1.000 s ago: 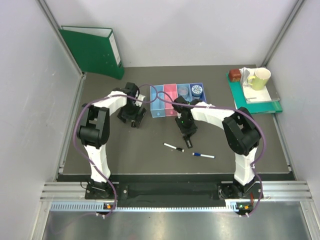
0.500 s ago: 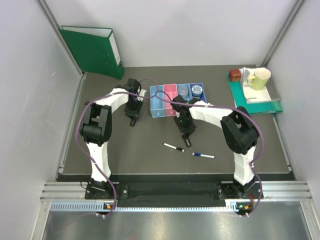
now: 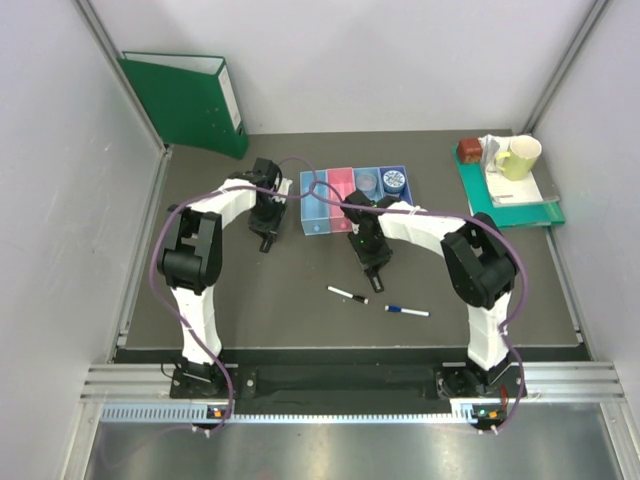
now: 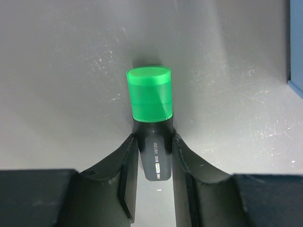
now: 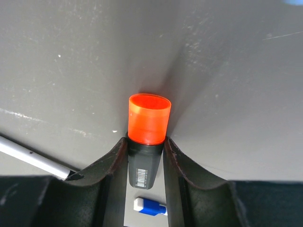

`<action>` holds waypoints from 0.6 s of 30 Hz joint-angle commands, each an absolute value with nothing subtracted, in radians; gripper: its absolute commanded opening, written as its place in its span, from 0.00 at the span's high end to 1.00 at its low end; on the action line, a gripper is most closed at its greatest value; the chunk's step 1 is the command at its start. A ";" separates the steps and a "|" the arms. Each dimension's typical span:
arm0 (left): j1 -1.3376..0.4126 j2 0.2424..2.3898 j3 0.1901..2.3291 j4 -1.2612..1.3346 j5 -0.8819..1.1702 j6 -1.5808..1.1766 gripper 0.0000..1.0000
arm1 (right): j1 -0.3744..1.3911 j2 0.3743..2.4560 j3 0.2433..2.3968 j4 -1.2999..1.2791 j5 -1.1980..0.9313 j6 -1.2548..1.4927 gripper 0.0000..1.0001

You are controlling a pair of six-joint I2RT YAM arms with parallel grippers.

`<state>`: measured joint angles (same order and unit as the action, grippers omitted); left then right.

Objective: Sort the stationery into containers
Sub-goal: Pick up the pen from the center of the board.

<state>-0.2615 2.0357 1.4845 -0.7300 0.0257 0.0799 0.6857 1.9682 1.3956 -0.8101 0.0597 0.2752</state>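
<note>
My left gripper [image 4: 154,146] is shut on the black body of the green-capped highlighter [image 4: 150,101], whose cap sticks out past the fingertips just over the table. In the top view this gripper [image 3: 265,235] is left of the light blue bin [image 3: 315,212]. My right gripper [image 5: 146,149] is shut on the orange-capped highlighter [image 5: 149,120]; in the top view it [image 3: 375,258] is in front of the bin row. The pink [image 3: 341,186], blue [image 3: 367,183] and purple [image 3: 394,180] bins follow. Two white pens [image 3: 347,294] [image 3: 407,311] lie nearer me.
A round tub sits in the purple bin and a round item in the blue one. A green binder [image 3: 190,100] stands at the back left. A teal tray [image 3: 520,205] with a yellow-green mug [image 3: 520,155] is at the back right. Grey walls close both sides.
My left gripper has turned and drawn a little closer to the light blue bin. My right gripper has shifted slightly left. The pens have not moved.
</note>
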 commanded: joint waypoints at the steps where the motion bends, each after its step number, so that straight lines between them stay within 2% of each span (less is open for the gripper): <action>1: -0.264 2.040 1.448 -0.741 0.066 0.077 1.00 | 0.706 1.891 1.445 -0.793 0.120 0.238 0.96; 18: -0.264 1.847 1.672 -0.900 0.275 0.083 1.00 | 0.703 1.678 1.473 -0.724 0.020 0.069 0.97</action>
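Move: The left hand already grips the green-capped pen; the compartment box's middle is about 20 cm right and 9 cm ahead, its leftmost blue compartment some 11 cm right and 7 ahead. From the right hand, gripping the orange-capped pen, the box's middle is roughly 19 cm ahead and 4 left; the black marker is about 6 cm back and 6 left, the blue marker 9 back and 8 right. The markers lie a centimetre lower, the box barely higher. Both hands lift their gripped pens 7 to 8 cm, the left also easing 3 cm right towards the box. ##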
